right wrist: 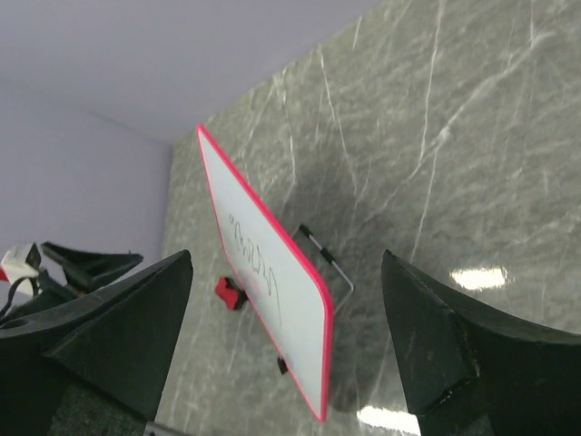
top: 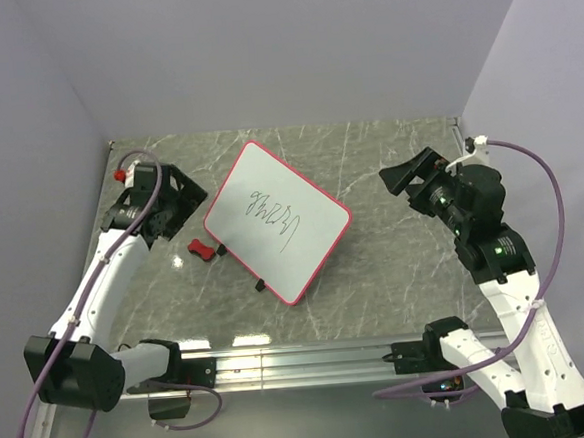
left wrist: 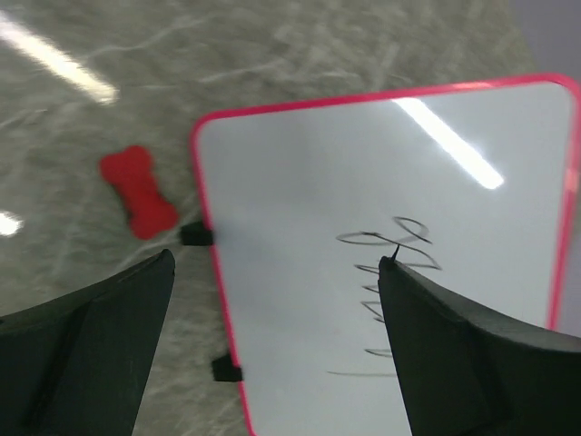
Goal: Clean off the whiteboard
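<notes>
The whiteboard [top: 277, 220], white with a red-pink frame and a black scribble in its middle, stands tilted on a wire prop in the middle of the table. It also shows in the left wrist view [left wrist: 381, 227] and the right wrist view [right wrist: 263, 272]. A small red-and-black eraser [top: 203, 250] lies on the table by the board's left edge, next to a black clip; it shows in the left wrist view [left wrist: 138, 192] and right wrist view [right wrist: 230, 292]. My left gripper [top: 185, 191] hovers open left of the board. My right gripper [top: 406, 176] is open, to the board's right.
Grey marble tabletop [top: 396, 272] with pale walls at the back and sides. A metal rail [top: 282, 360] runs along the near edge. The board's wire stand [right wrist: 329, 259] sticks out behind it.
</notes>
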Controlling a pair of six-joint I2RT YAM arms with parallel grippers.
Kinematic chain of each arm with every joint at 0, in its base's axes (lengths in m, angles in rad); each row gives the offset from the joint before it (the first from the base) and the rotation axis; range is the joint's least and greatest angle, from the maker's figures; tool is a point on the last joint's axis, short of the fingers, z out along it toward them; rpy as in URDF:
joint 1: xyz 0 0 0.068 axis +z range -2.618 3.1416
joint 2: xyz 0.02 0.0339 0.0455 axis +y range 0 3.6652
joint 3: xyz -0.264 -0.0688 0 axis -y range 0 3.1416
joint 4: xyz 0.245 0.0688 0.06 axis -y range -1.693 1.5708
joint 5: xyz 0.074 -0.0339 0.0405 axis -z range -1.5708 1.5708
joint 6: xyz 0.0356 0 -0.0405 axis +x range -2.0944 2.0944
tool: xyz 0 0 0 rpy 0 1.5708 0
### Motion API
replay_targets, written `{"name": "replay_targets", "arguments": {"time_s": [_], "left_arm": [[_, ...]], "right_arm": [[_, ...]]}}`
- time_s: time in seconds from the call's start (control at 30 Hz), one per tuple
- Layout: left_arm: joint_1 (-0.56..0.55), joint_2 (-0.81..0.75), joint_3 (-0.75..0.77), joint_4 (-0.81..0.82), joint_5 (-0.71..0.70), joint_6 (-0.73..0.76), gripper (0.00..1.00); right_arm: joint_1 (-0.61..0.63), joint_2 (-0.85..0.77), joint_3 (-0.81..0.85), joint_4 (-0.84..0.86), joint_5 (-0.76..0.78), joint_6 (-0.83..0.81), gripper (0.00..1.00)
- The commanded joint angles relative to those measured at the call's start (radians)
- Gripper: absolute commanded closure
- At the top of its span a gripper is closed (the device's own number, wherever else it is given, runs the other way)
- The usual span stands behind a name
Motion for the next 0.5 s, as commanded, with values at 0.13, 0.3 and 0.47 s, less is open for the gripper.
{"name": "replay_targets", "arguments": {"time_s": [0.13,0.3,0.47], "left_arm": [[-0.011,0.071,-0.007,-0.236,-0.239,-0.116,0.02],[-0.014,0.187,0.022,-0.225,-0.248,-0.131,0.02],[-0.025,0.293,0.002,-0.170,-0.219,-0.170,0.05]], "right_arm": [[0.007,-0.075,-0.010,-0.158,-0.024,-0.055,0.11],[0.007,-0.089,0.012,-0.214,0.027,-0.067,0.11],[0.007,-0.046,-0.005,-0.236,0.027,-0.087,0.12]]}}
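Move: Below the left hand, roughly 19 cm down, the red bone-shaped eraser lies about 5 cm to its left and 1 cm ahead. The nearer black clip is about 1 cm ahead, level sideways and 18 cm below. The whiteboard's middle is some 14 cm to the left hand's right, 5 cm ahead and 14 cm below. From the right hand, the eraser is about 42 cm left, 4 cm ahead and 32 cm below. Sinking about 11 cm towards the eraser, the left hand first slips a few centimetres left and slightly back, then drops nearly straight down. Its wide-open fingers tip downwards by some 25 degrees with a small counter-clockwise turn, and touch nothing yet. The empty right hand draws back and lowers a few centimetres, open, tipping down slightly. ##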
